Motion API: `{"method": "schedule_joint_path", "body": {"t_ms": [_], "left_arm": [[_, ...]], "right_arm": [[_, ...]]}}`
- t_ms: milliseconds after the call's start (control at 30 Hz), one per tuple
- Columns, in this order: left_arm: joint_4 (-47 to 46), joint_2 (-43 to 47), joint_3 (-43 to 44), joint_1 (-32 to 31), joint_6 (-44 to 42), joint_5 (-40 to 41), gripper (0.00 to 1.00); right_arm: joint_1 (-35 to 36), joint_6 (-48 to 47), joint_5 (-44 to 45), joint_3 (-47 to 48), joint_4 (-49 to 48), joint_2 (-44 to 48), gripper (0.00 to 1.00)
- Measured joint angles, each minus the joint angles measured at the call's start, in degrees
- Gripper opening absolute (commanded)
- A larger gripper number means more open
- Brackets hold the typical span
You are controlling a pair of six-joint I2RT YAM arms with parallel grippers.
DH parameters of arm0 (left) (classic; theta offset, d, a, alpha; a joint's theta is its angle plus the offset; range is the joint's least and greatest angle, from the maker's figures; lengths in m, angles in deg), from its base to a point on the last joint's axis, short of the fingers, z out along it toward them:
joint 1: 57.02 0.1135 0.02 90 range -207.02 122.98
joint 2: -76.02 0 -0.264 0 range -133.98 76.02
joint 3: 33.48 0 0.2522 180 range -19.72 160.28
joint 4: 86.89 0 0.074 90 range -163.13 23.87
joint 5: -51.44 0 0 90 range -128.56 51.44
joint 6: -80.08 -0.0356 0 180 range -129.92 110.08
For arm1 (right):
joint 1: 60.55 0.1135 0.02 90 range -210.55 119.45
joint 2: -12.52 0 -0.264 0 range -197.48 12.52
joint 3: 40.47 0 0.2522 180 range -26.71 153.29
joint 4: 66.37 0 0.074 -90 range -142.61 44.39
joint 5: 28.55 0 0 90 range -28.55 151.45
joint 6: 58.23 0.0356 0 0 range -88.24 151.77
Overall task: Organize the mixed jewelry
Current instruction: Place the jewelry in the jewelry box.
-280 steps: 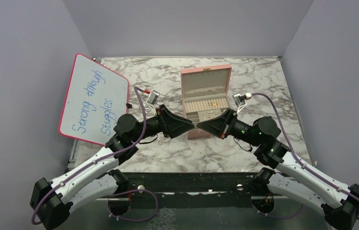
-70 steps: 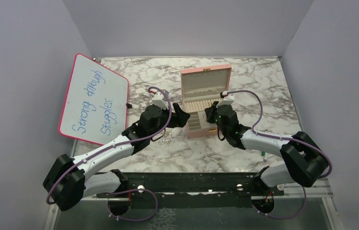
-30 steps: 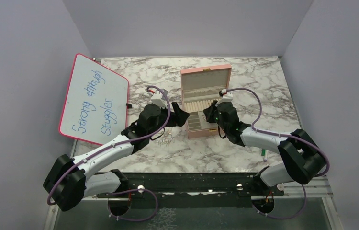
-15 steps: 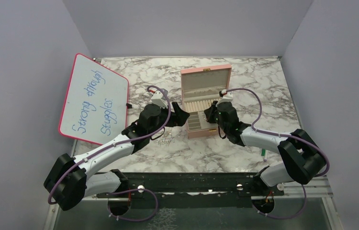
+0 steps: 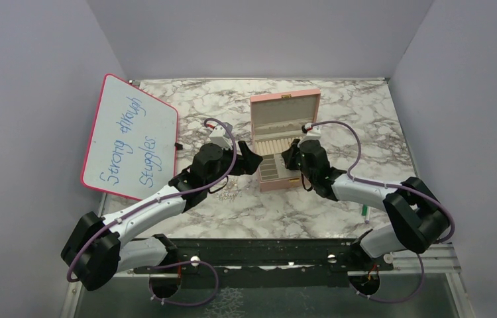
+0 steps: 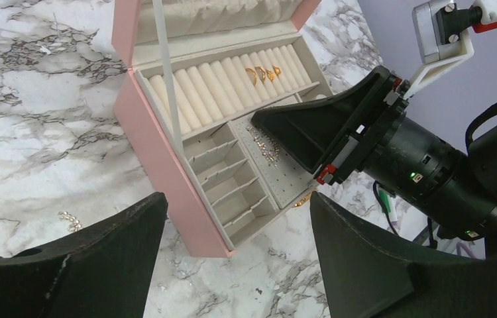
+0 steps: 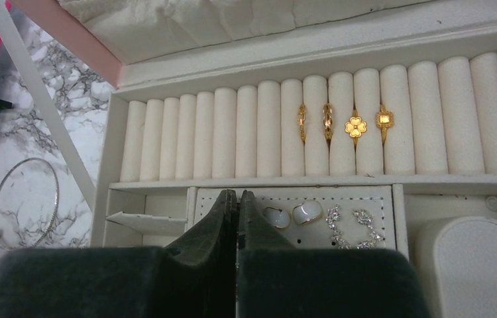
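The pink jewelry box (image 5: 284,106) stands open at mid-table. In the right wrist view, several gold rings (image 7: 355,126) sit between its cream rolls, and white earrings (image 7: 305,212) and crystal earrings (image 7: 364,222) are pinned on the dotted panel. My right gripper (image 7: 237,194) is shut, empty, its tips just over that panel's left end. A thin silver hoop (image 7: 56,195) lies on the marble left of the box. My left gripper (image 6: 236,199) hangs open over the box's front-left corner, holding nothing. A small beaded piece (image 6: 68,219) lies on the table beside the left finger.
A whiteboard (image 5: 130,136) with a pink rim leans at the left wall. A green-and-white marker (image 5: 366,212) lies on the marble by the right arm. The box's raised lid (image 6: 160,40) stands behind the rolls. Grey walls close in the table on three sides.
Both arms have moved a long way. The right arm has come down over the box, and the left arm has come down too and opened its jaws wider.
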Motion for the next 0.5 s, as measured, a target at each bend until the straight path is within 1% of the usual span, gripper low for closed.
{"method": "schedule_joint_path", "body": {"t_ms": [100, 233, 333, 433, 500], "left_arm": [[0.0, 0.0, 0.0, 0.1, 0.0, 0.0, 0.8], [0.0, 0.0, 0.0, 0.1, 0.0, 0.0, 0.8], [0.0, 0.0, 0.0, 0.1, 0.0, -0.1, 0.8], [0.0, 0.0, 0.0, 0.1, 0.1, -0.2, 0.8], [0.0, 0.0, 0.0, 0.1, 0.2, -0.2, 0.8]], "right_arm": [[0.0, -0.2, -0.6, 0.0, 0.0, -0.1, 0.12], [0.0, -0.2, -1.0, 0.3, 0.5, -0.1, 0.24], [0.0, 0.0, -1.0, 1.0, 1.3, 0.0, 0.29], [0.0, 0.1, -1.0, 1.3, 2.4, 0.4, 0.29], [0.0, 0.1, -1.0, 1.8, 3.3, 0.8, 0.23]]}}
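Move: The right hand's shut fingertips are at the left part of the earring panel, at the tops of the crystal strand earrings, whose middles lie about 1 cm back and 2 cm below. The white-stone earrings lie roughly 3 cm to this hand's right, 2 cm down, and the gold rings about 4 cm ahead and 4 cm right. From the left hand, the strand earrings are some 6 cm ahead, 9 cm right and 10 cm below. Staying almost in place over the left part of the earring panel, the right hand opens its shut fingers to roughly a quarter of their spread, parting to either side of the crystal strand earrings and letting them go. Only towards the end does it begin to rise, by about half a centimetre, with the wrist kept steady. ##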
